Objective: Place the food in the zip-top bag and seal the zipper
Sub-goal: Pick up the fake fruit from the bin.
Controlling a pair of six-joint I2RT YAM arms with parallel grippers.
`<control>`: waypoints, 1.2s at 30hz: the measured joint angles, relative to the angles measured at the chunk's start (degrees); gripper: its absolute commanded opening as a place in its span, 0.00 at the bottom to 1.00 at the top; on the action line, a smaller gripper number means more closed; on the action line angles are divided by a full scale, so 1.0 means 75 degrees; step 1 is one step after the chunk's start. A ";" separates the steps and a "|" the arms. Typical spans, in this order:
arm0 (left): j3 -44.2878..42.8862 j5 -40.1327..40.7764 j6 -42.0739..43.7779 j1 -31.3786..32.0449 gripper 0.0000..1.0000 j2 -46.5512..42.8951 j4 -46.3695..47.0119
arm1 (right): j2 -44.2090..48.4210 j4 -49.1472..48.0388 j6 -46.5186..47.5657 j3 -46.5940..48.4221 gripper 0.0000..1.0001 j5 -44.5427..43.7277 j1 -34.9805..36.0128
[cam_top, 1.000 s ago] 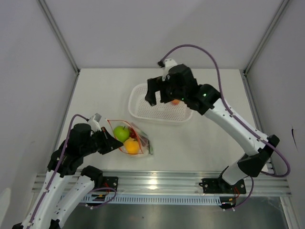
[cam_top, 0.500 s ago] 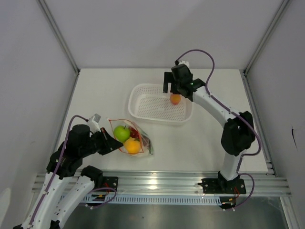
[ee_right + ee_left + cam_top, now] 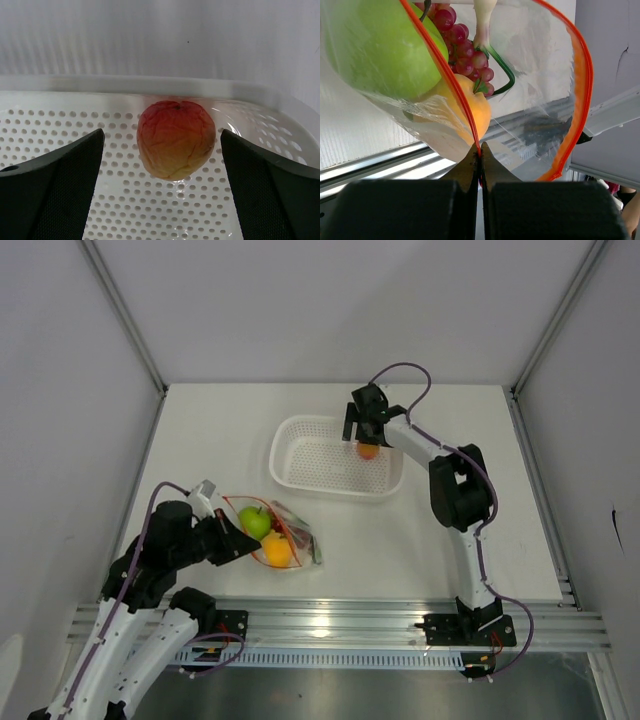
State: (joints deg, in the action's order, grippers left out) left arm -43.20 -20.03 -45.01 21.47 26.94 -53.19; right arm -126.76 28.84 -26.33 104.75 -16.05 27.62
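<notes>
The zip-top bag [image 3: 278, 536] lies at the near left with its mouth gaping. My left gripper [image 3: 229, 541] is shut on the zipper [image 3: 445, 75], the red-orange strip pinched between its fingertips [image 3: 480, 148]. Inside the bag are a green apple [image 3: 375, 50], dark red grapes [image 3: 465, 50], an orange fruit [image 3: 476, 107] and a green-and-white stalk [image 3: 502, 70]. A peach [image 3: 175, 137] sits in the white perforated basket [image 3: 300, 476] against its far wall. My right gripper [image 3: 161, 135] is open, its fingers [image 3: 55, 185] on either side of the peach and apart from it.
The basket holds only the peach [image 3: 368, 450] as far as I can see. The right arm reaches from the near right over to the basket's far side [image 3: 368, 430]. An aluminium rail [image 3: 330, 625] runs along the near table edge, just below the bag.
The right gripper has dropped from high above the basket down to its far side, around the peach. The left gripper keeps its pinch on the bag, which shifted slightly.
</notes>
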 measured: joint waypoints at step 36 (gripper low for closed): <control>0.0122 -0.0184 -0.0023 0.0000 0.01 -0.0009 0.0216 | 0.1772 0.0160 0.0189 -0.0831 0.26 0.0085 0.0618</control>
State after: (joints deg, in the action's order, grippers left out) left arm -42.28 -21.41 -45.19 21.47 26.87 -51.57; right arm -113.47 30.04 -24.91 98.52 -15.42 32.25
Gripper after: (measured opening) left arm 0.003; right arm 0.560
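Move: Just about at the open right fingers lies the red-orange fake fruit, its middle roughly 1 cm ahead and 2 cm below, straight on sideways. The bin's centre is some 8 cm left and 2 cm back of the hand. The open bag stands about 29 cm back and 21 cm left, its middle some 3 cm higher. From the left hand, the fruit is some 36 cm ahead, 24 cm right and 14 cm lower. Sinking a last 1.5 cm around the fake fruit, the right hand stays there while its wide-open fingers close to a little over half and pinch the fruit from both sides. It then lifts about 9 cm, speeding up, drawing back some 5 cm and drifting left towards the bag. The left hand keeps its shut fingers on the bag's red edge, holding the mouth open. ##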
